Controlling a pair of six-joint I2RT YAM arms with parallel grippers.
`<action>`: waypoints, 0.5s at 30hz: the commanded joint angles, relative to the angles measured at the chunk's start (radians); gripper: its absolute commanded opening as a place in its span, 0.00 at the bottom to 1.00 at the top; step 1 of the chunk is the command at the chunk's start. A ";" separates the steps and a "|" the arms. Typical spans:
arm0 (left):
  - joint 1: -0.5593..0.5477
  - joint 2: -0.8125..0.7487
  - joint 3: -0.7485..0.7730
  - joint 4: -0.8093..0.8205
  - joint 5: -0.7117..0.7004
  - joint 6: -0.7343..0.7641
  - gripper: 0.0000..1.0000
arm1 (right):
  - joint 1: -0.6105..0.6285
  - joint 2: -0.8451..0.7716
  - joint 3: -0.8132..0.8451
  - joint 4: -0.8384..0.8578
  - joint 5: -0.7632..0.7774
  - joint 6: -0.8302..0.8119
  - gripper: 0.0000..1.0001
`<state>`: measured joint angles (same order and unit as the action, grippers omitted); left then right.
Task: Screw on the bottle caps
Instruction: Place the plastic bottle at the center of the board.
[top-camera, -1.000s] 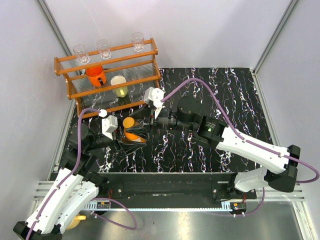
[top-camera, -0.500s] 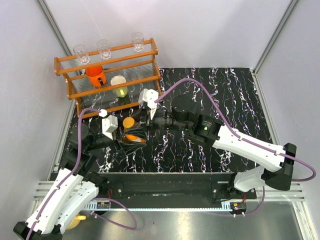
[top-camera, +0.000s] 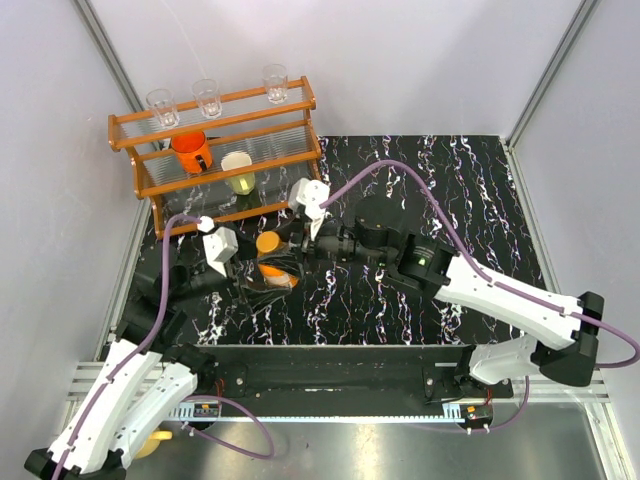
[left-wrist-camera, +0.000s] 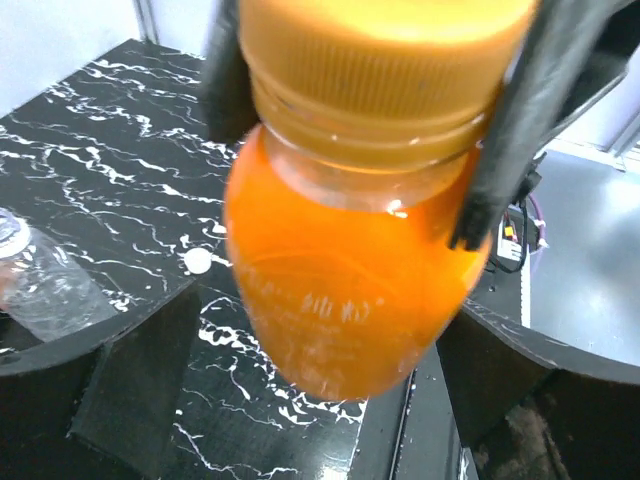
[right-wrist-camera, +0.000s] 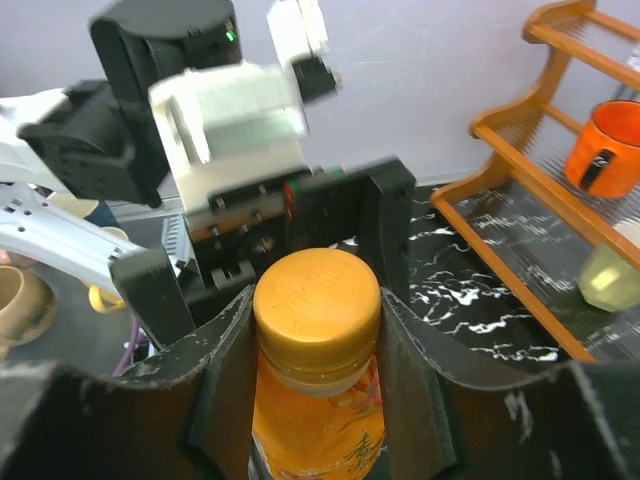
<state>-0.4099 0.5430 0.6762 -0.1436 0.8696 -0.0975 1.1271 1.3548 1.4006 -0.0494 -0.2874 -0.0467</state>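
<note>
The short orange bottle (top-camera: 271, 268) is near the table's left side with its orange cap (right-wrist-camera: 317, 300) sitting on the neck. My right gripper (right-wrist-camera: 317, 322) is shut on that cap, one black finger pressed against each side. My left gripper (left-wrist-camera: 318, 400) is open; its fingers (left-wrist-camera: 135, 385) stand wide on both sides of the bottle's body (left-wrist-camera: 350, 290) with a gap on each side. In the left wrist view the clear plastic bottle (left-wrist-camera: 42, 292) stands on the table at the left, with a small white cap (left-wrist-camera: 198, 260) loose beside it.
A wooden rack (top-camera: 215, 150) stands at the back left and holds three clear glasses (top-camera: 207, 96), an orange mug (top-camera: 190, 150) and a pale cup (top-camera: 239, 170). Grey walls close the table on both sides. The two grippers (top-camera: 283, 246) meet closely around the bottle.
My left gripper has opened wide and let go of the orange bottle's body. My right gripper has closed onto the cap and shifted slightly right with the bottle.
</note>
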 joint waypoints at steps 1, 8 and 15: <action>0.008 -0.009 0.179 -0.155 -0.107 0.093 0.99 | -0.032 -0.089 -0.048 0.042 0.080 -0.016 0.22; 0.011 -0.005 0.345 -0.323 -0.260 0.140 0.99 | -0.064 -0.089 -0.136 0.074 0.105 0.001 0.20; 0.010 0.063 0.566 -0.421 -0.504 0.058 0.99 | -0.076 0.012 -0.291 0.366 0.057 0.041 0.20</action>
<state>-0.4053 0.5571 1.1217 -0.4976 0.5537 0.0170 1.0595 1.2968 1.1778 0.0650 -0.2199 -0.0303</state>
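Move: The capped orange bottle is already in my right hand, gripped near its neck. The bare spot at the board's middle lies roughly 6 cm ahead, 8 cm right and 22 cm below that hand. The clear bottle stands about 12 cm ahead and 6 cm right of my right hand, and a loose white cap lies some 6 cm ahead and 18 cm right. For my open left hand, the orange bottle is still between the fingers, level fore and aft, some 2 cm right and 3 cm up. I lift my left hand, fingers already wide open, about 11 cm up and some 5 cm left, off the orange bottle, turning it roughly 20 degrees counter-clockwise. My right hand keeps its pinch on the bottle, carrying it forward and right about 3 cm towards the board's middle, then mainly lowering it nearly 6 cm while still edging forward. ##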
